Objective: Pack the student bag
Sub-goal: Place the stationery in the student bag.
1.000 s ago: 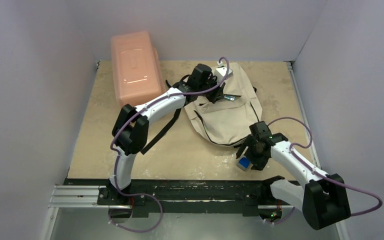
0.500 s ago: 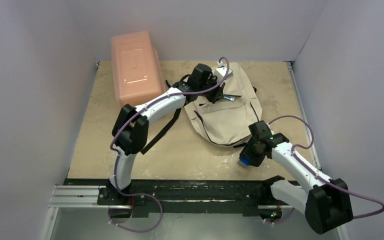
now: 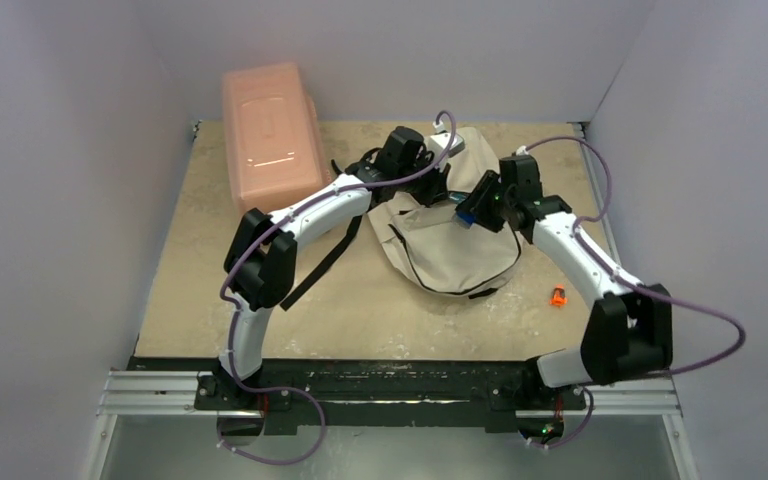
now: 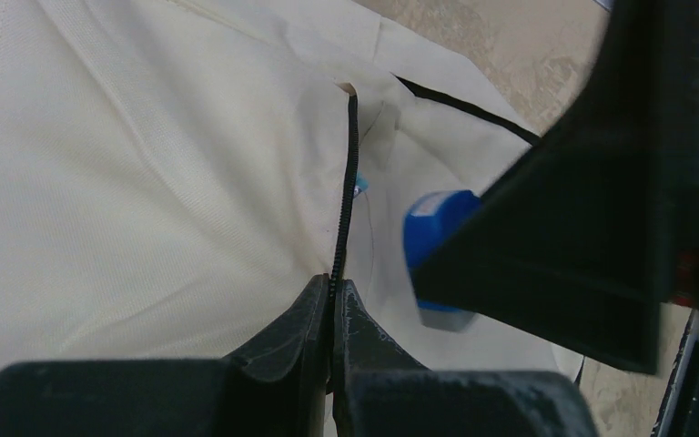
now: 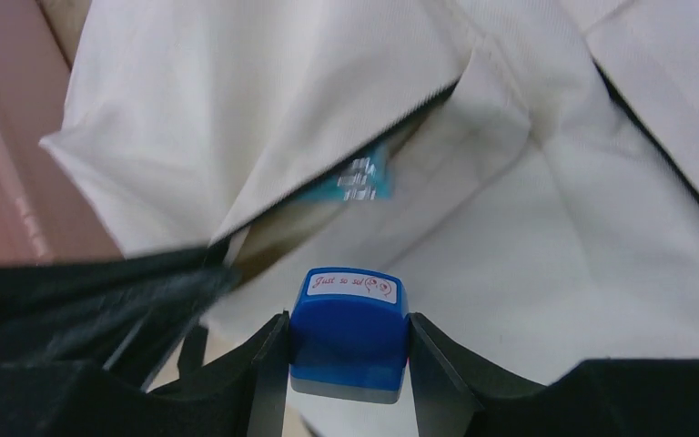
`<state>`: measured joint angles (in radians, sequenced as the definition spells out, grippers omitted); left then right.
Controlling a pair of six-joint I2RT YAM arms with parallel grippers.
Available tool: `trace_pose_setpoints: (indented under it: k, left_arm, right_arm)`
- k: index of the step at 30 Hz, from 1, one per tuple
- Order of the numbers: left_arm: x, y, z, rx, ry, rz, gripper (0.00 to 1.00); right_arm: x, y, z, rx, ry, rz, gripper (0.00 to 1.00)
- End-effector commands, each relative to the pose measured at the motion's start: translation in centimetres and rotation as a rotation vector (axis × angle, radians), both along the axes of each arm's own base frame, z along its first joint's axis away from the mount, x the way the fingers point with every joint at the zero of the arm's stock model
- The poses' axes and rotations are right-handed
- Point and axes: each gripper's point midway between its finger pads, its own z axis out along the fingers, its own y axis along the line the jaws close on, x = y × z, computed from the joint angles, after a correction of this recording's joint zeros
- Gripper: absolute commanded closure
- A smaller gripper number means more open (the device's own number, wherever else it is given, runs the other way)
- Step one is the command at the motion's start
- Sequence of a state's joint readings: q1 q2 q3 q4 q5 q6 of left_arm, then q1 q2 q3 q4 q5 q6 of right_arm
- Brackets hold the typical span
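The student bag (image 3: 455,250) lies cream-beige at the table's middle back, its top toward the far wall. My left gripper (image 3: 440,187) is shut on the black zipper edge (image 4: 348,182) of the bag's opening, fingertips pressed together (image 4: 332,289). My right gripper (image 5: 349,339) is shut on a blue stamp block (image 5: 349,328) with a white label, held just above the bag's fabric beside the opening (image 5: 328,196). A teal item (image 5: 357,177) shows inside that slit. The top view has the stamp (image 3: 466,215) next to the left gripper.
A rigid pink plastic box (image 3: 270,130) stands at the back left against the wall. Black webbing straps (image 3: 322,262) trail from the bag toward the left arm. A small orange item (image 3: 558,296) lies on the table right of the bag. Walls close in on three sides.
My right arm has swung from the near table edge up to the bag's top, carrying the blue stamp. The small orange item now shows. The left arm has held still.
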<state>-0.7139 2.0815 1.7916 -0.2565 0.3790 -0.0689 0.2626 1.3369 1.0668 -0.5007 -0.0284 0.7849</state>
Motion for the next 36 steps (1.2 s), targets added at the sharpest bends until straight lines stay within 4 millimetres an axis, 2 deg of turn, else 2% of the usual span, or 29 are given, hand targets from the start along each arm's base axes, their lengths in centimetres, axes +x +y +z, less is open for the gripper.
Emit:
trace_pose_setpoints:
  k: [1, 5, 6, 9, 12, 13, 14, 17, 19, 22, 27, 31, 35, 36]
  left_arm:
    - [-2.7, -1.6, 3.5, -0.100, 0.048, -0.073, 1.00]
    - [-2.9, -1.8, 4.0, -0.120, 0.053, -0.084, 1.00]
    - [-2.9, -1.8, 4.1, -0.120, 0.051, -0.087, 1.00]
    - [-3.0, -1.8, 4.1, -0.117, 0.047, -0.094, 1.00]
    - [-3.0, -1.9, 3.9, -0.120, 0.052, -0.092, 1.00]
    - [-2.9, -1.9, 4.0, -0.126, 0.054, -0.086, 1.00]
    - [-2.8, -1.9, 3.9, -0.132, 0.059, -0.078, 1.00]
    - [-1.7, -1.7, 3.8, -0.155, 0.085, -0.004, 1.00]
    - [-0.5, -0.9, 3.4, -0.179, 0.142, 0.074, 1.00]
    - [0.7, 0.1, 2.3, -0.211, 0.249, 0.162, 1.00]
    - [0.9, 0.0, 1.5, -0.235, 0.320, 0.174, 1.00]
    - [1.4, 0.5, 0.9, -0.228, 0.359, 0.208, 1.00]
    - [1.8, 0.8, -0.1, -0.201, 0.386, 0.228, 1.00]
    - [1.8, 0.8, -0.5, -0.194, 0.395, 0.231, 1.00]
  right_arm:
    - [6.6, 1.2, 1.3, 0.058, -0.205, 0.060, 0.80]
    - [8.2, 2.3, 0.2, 0.111, -0.269, 0.100, 0.80]
    - [8.6, 2.5, 0.5, 0.124, -0.304, 0.098, 0.79]
    - [9.7, 2.4, 1.2, 0.194, -0.412, 0.056, 0.74]
    - [11.0, 1.5, 0.6, 0.263, -0.478, -0.059, 0.73]
    - [11.4, 1.3, 0.6, 0.272, -0.516, -0.090, 0.69]
    - [11.8, 1.0, 0.5, 0.260, -0.548, -0.119, 0.65]
    - [12.5, -0.2, -1.9, 0.162, -0.558, -0.171, 0.53]
    - [12.4, -0.4, -2.1, 0.123, -0.600, -0.143, 0.47]
    - [12.6, 0.2, -1.6, 0.048, -0.663, -0.093, 0.44]
    - [14.6, 1.1, -2.4, -0.031, -0.701, -0.037, 0.38]
    - [12.9, 1.0, -3.3, -0.087, -0.596, 0.013, 0.29]
    - [10.8, -0.2, -5.4, -0.186, -0.414, 0.041, 0.12]
    - [10.2, 0.1, -5.8, -0.180, -0.380, 0.069, 0.09]
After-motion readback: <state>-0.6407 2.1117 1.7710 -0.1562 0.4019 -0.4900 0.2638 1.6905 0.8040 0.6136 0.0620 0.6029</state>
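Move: The right hand holds the blue stationery block above the bag; the open pocket mouth it is bound for has its middle about 7 cm ahead, 2 cm to its left and 4 cm lower. The teal packet showing in that mouth is roughly 6 cm ahead, 1 cm left and 6 cm below. From the left hand, shut on the mouth's zip edge, the mouth's middle is some 4 cm to the right, 2 cm ahead and 3 cm down. The right hand drives the blue block forward some 12 cm and about 4 cm down, dipping first, then pushing in under the zip edge of the pocket while its fingers tip up by about 30 degrees towards level; once in the mouth it opens its fingers well clear and eases back slightly. The left hand keeps its shut grip on the zip edge, holds nearly still at first, then carries it about 2.5 cm forward and a little left as the wrist turns, swinging the fingers forward. ##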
